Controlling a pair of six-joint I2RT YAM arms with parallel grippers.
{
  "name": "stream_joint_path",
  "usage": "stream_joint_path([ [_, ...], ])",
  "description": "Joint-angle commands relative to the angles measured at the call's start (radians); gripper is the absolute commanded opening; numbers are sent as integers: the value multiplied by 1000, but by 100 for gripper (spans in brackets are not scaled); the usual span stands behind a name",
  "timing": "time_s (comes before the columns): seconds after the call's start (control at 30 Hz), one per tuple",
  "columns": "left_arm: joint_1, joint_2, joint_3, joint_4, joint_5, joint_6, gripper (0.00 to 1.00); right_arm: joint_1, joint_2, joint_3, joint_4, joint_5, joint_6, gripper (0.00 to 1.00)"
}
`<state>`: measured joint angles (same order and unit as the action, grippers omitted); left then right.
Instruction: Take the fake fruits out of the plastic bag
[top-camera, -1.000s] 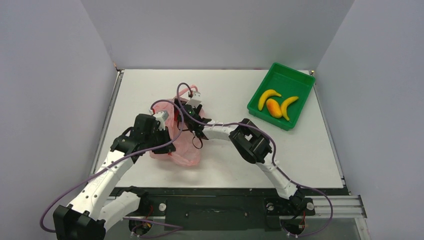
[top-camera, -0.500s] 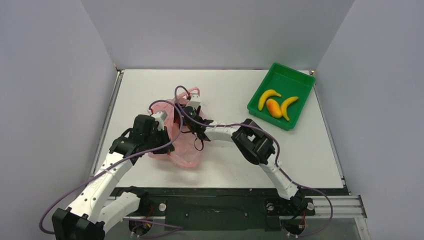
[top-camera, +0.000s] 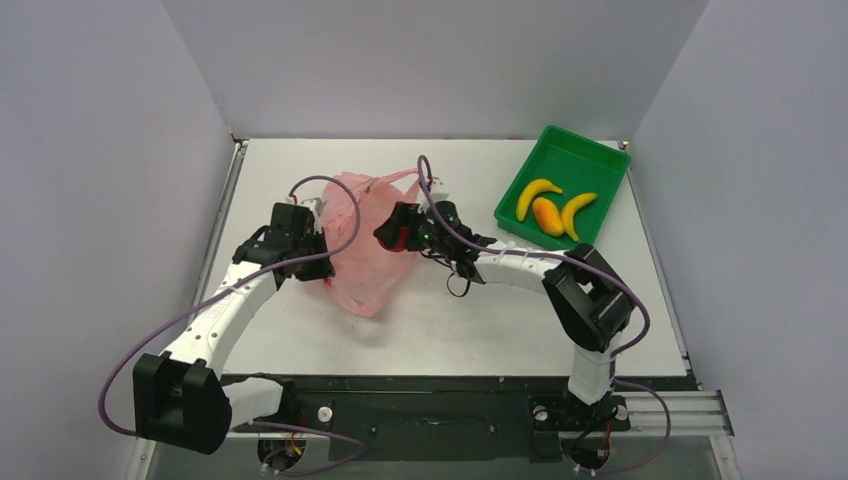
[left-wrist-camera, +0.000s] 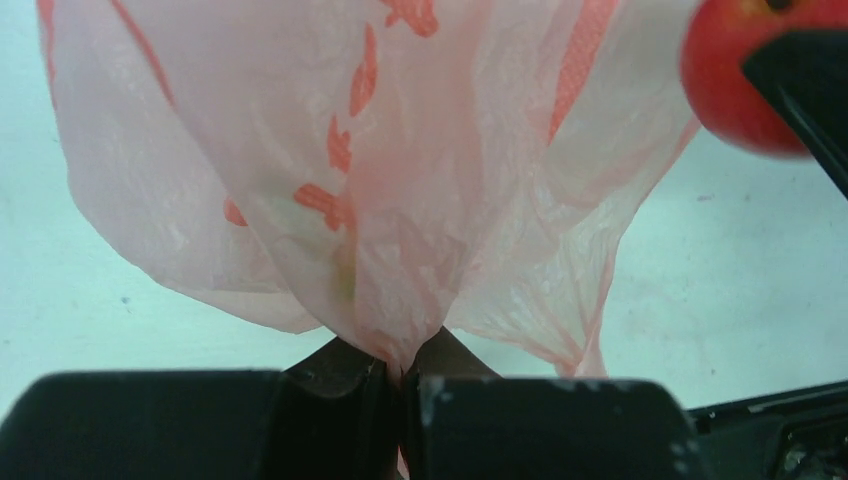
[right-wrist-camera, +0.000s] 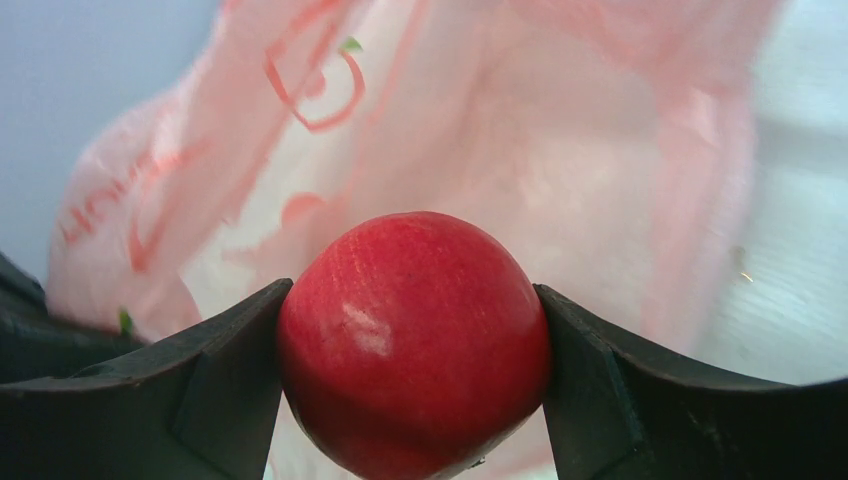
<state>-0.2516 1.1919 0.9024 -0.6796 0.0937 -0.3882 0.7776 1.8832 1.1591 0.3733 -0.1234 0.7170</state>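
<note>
The translucent pink plastic bag (top-camera: 365, 250) hangs bunched from my left gripper (top-camera: 322, 238), which is shut on a fold of it (left-wrist-camera: 402, 365). The bag (left-wrist-camera: 400, 180) fills the left wrist view. Just right of the bag's mouth, my right gripper (top-camera: 398, 230) is shut on a glossy red apple (right-wrist-camera: 415, 340), one finger pressed against each side. That apple (left-wrist-camera: 740, 90) also shows at the top right of the left wrist view, outside the bag. Behind it in the right wrist view is the bag (right-wrist-camera: 560, 130). What else lies inside the bag is hidden.
A green tray (top-camera: 590, 165) sits at the back right of the white table (top-camera: 480, 320). It holds two yellow bananas (top-camera: 535, 195) (top-camera: 578, 213) and an orange mango (top-camera: 547, 215). Grey walls close in three sides.
My right gripper has closed on the red apple and drawn back to the right, out of the bag. My left gripper has carried the bag toward the back, stretching it out.
</note>
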Motion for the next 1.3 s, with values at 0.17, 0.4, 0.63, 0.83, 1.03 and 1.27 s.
stream_joint_path([
  [0.17, 99, 13, 11, 160, -73, 107, 0, -166, -346, -239, -42, -41, -136, 0],
  [0.4, 111, -1, -43, 199, -41, 139, 0, -314, -524, -322, -124, 317, -157, 0],
  [0.63, 111, -8, -39, 187, -22, 162, 0, -509, -470, -236, -232, 469, -122, 0],
  [0.83, 111, -27, -44, 197, -23, 161, 0, -638, -325, -72, -327, 414, -131, 0],
  [1.03, 111, -31, -43, 190, -34, 160, 0, -682, -199, 66, -412, 479, -190, 2],
  [1.27, 111, -78, -55, 201, -15, 172, 26, -736, -58, 207, -488, 477, -216, 7],
])
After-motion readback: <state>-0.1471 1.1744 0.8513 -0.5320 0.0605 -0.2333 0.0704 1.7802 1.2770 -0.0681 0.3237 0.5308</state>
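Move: I hold the red apple in my right hand. The green tray's middle lies about 42 cm to the right, 13 cm ahead and 11 cm below. Inside it, the left banana is some 36 cm right and 12 ahead, the mango 38 right and 7 ahead. The plastic bag's body sits about 8 cm left, level with this hand. From my left hand, the bag's body is 10 cm right and 8 ahead, the tray some 57 cm right and 21 ahead. I swing the apple, still gripped in my right hand, about 42 cm right and 15 cm forward, away from the bag to over the tray. I arc up roughly 6 cm, then sink back as the wrist turns some 60 degrees clockwise. My left hand draws the pinched bag about 5 cm forward and left, then stays there and starts opening its fingers at the end. ##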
